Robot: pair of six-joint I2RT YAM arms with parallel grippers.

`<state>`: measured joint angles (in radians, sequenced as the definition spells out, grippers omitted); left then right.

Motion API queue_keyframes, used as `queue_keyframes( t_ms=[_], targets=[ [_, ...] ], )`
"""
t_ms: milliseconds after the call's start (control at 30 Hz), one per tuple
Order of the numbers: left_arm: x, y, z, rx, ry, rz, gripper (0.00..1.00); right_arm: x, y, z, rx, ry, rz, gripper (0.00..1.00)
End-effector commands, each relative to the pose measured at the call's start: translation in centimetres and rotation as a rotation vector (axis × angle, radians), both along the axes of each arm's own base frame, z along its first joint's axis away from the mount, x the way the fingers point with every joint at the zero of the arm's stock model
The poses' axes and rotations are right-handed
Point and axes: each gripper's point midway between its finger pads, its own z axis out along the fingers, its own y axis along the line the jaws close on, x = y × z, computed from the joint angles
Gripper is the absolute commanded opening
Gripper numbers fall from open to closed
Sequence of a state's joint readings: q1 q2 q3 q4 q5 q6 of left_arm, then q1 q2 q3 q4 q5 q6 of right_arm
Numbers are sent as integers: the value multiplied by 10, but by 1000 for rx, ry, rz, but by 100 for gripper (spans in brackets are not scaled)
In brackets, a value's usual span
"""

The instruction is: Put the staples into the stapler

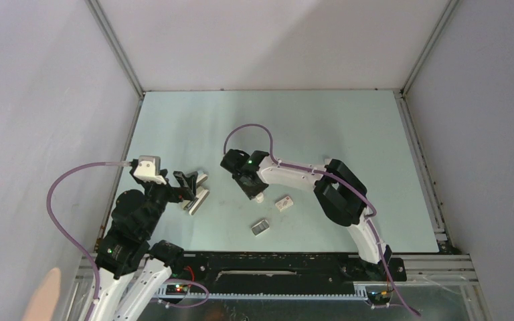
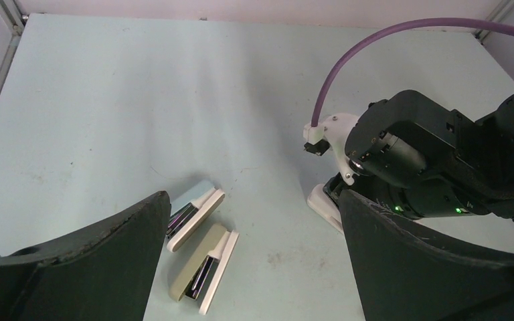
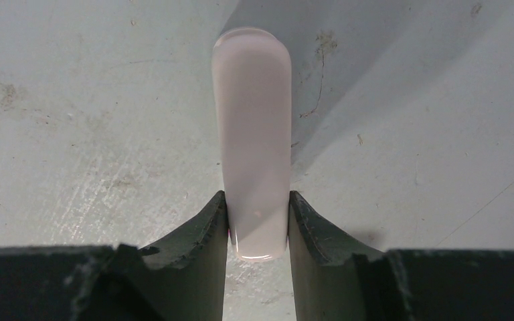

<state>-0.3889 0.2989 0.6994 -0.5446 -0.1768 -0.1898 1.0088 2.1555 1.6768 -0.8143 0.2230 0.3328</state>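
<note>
The stapler (image 3: 253, 120) is a slim white bar with a rounded far end, lying flat on the pale green table. My right gripper (image 3: 258, 197) is shut on its near end, one dark finger pressed against each side. From above, only a white tip of the stapler (image 1: 259, 197) shows under the right gripper (image 1: 254, 190). The staples (image 1: 261, 227), a small grey metallic block, lie loose on the table nearer the arm bases. My left gripper (image 2: 254, 200) stands wide open with nothing between its fingers. The stapler (image 2: 322, 202) shows by its right finger.
Two larger staplers lie side by side near my left fingers, a blue-topped one (image 2: 194, 212) and a beige-topped one (image 2: 204, 267). A little white box (image 1: 283, 202) sits right of the right gripper. Grey walls close in the table on three sides.
</note>
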Motion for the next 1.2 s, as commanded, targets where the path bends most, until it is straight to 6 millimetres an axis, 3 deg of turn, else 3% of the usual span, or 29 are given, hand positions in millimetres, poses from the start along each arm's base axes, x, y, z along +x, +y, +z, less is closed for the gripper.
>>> queue_keyframes(
  t_ms=[0, 67, 233, 433, 633, 733, 833, 967, 1167],
  targets=[
    [2, 0, 7, 9, -33, -7, 100, 12, -9, -25, -6, -2, -65, 6],
    [2, 0, 7, 8, -35, -6, 100, 19, -15, -5, 17, -31, -80, 7],
    [1, 0, 7, 7, -36, -6, 100, 53, -61, 37, 33, -112, -188, 8],
    [1, 1, 7, 7, -38, -1, 100, 82, -137, 35, -13, -116, -364, 8],
    [1, 3, 7, 8, -38, 6, 100, 100, -186, 23, -28, -100, -495, 12],
    [1, 4, 7, 10, -36, 13, 100, 103, -197, 19, -24, -92, -534, 19],
    [1, 4, 7, 9, -37, 15, 100, 103, -197, 26, -6, -99, -537, 38],
    [1, 6, 7, 10, -34, 22, 100, 103, -190, 56, 52, -150, -523, 60],
    [-2, 20, 14, 6, -56, 92, 100, 95, -192, 119, 137, -291, -520, 77]
  ],
)
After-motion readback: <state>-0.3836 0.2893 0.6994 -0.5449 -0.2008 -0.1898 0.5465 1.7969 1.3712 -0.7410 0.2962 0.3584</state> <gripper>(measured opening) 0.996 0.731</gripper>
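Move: My right hand already grips the long white stapler low over the table, at the end nearer my base. The clear spot it goes to is about 19 cm to the right and 9 cm ahead; the small white stapler stands some 8 cm farther right of that spot. The white box lies about 10 cm right and 4 cm back from my right hand, the grey staple tray 13 cm back and 2 cm right. From my left hand the clear spot is roughly 38 cm right, 15 cm ahead and 25 cm below. I keep my right fingers shut on the long stapler and swing it quickly to the right and forward, about 21 cm in all and less than 2 cm up, turning it some 30 degrees clockwise until it lines up beside the small white stapler. There I sink slightly, ease to a stop, open my fingers to let go of the stapler and rise straight off it by about 5 cm. ##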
